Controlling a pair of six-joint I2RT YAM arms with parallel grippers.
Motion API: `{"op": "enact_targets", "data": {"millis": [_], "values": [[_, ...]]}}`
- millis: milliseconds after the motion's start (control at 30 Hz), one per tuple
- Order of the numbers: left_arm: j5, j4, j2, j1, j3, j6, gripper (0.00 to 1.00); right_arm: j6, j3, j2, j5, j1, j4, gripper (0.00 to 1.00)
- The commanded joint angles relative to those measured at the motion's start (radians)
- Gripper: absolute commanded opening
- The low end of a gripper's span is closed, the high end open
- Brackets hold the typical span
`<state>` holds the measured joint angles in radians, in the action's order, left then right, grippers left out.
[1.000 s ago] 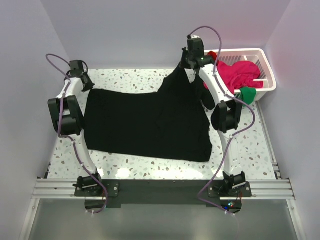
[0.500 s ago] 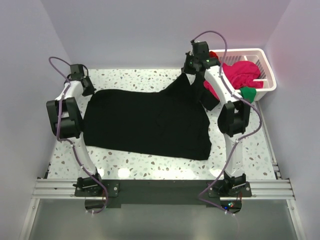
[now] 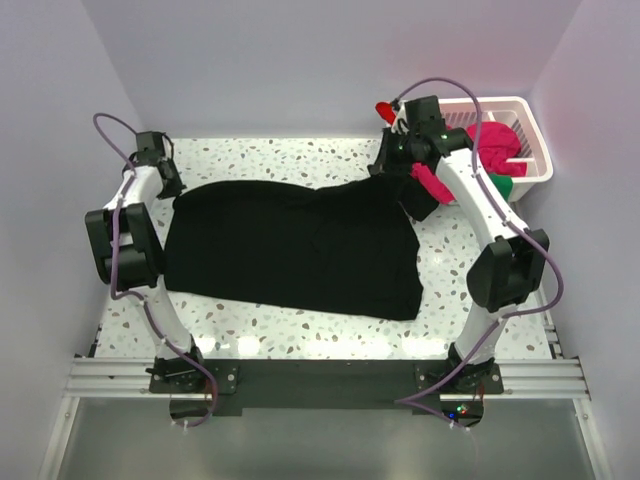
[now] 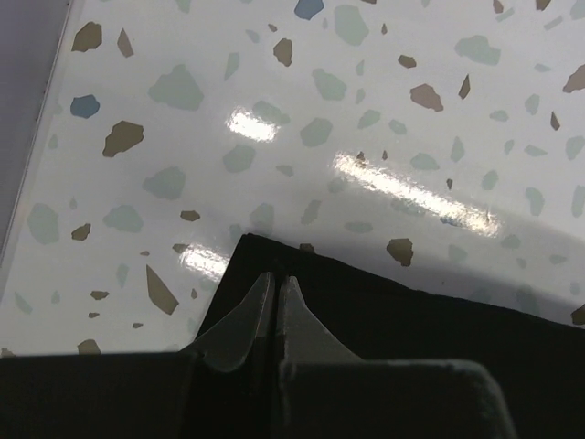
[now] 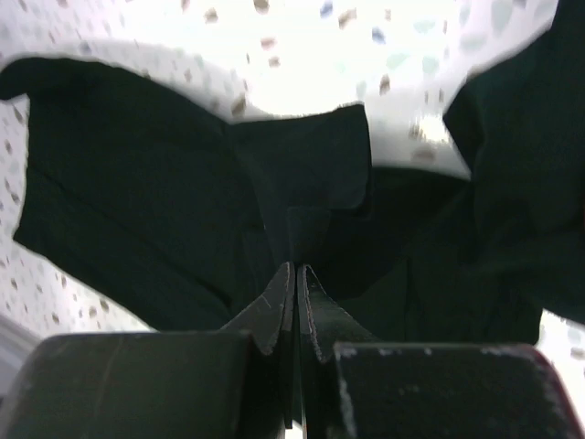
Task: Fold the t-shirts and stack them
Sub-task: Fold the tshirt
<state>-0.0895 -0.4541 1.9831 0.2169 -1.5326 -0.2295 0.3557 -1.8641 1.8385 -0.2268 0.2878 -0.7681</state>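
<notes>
A large plain black t-shirt [image 3: 290, 245] lies spread across the speckled table [image 3: 270, 155]. My left gripper [image 3: 170, 188] is at the shirt's far left corner; in the left wrist view it [image 4: 277, 279] is shut on that corner of black cloth [image 4: 411, 311], low over the table. My right gripper [image 3: 390, 168] is at the shirt's far right part; in the right wrist view it [image 5: 297, 267] is shut on a pinched fold of the black shirt [image 5: 137, 183], held well above the table. A sleeve hangs by the right arm.
A white slatted basket [image 3: 528, 112] stands at the far right corner, holding a magenta-pink shirt [image 3: 495, 145]. A green shirt [image 3: 497, 188] hangs at its near side. Walls close in the table on the left, back and right.
My right gripper has moved toward the near side and slightly up with the shirt, so the far right part is still raised. My left gripper has shifted slightly, still holding its corner.
</notes>
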Motion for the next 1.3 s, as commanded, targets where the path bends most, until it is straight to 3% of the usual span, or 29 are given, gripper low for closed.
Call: {"op": "enact_targets", "data": {"millis": [0, 500, 1000, 1100, 1133, 1200, 1267], "values": [[-0.035, -0.031, -0.058, 0.021, 0.02, 0.036, 0.0, -0.044, 0.065, -0.07, -0.062, 0.008, -0.098, 0.0], [-0.102, -0.054, -0.147, 0.036, 0.134, 0.05, 0.0, -0.001, 0.377, -0.295, -0.045, 0.06, -0.183, 0.0], [-0.153, -0.064, -0.216, 0.038, 0.264, -0.005, 0.0, 0.083, 0.633, -0.404, 0.026, 0.188, -0.159, 0.0], [-0.164, -0.073, -0.245, 0.045, 0.296, -0.025, 0.15, 0.086, 0.715, -0.413, 0.047, 0.203, -0.132, 0.0], [-0.165, -0.075, -0.268, 0.053, 0.304, -0.03, 0.31, 0.086, 0.735, -0.416, 0.049, 0.206, -0.125, 0.0], [-0.167, -0.071, -0.289, 0.053, 0.33, -0.039, 0.45, 0.085, 0.766, -0.418, 0.06, 0.214, -0.116, 0.0], [-0.151, -0.063, -0.325, 0.055, 0.341, -0.048, 0.55, 0.083, 0.798, -0.421, 0.069, 0.22, -0.122, 0.09]]}}
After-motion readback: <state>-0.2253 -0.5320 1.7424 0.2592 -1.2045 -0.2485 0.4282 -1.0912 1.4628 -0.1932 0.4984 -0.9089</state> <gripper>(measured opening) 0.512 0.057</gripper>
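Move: My left hand holds the shirt's raised far-left part. The stretch of the shirt's left edge I take it to lies about 12 cm back, 2 cm left and 5 cm down; the near left corner is some 25 cm straight back, at the same depth. My right hand holds the far edge high; the near right corner lies 28 cm back, 8 cm right and 21 cm down. The black pile is 7 cm ahead, 11 cm right and 14 cm below it. With both hands gripping the t-shirt, I draw its far side back over the part on the table. My right hand leads, about 23 cm back and 14 cm down, dropping mostly at the start and the end, its fingers tipping some 30 degrees downward, grip kept. My left hand eases 11 cm back along the left edge, sinking slightly, and at the end opens about halfway to let go of the cloth. ##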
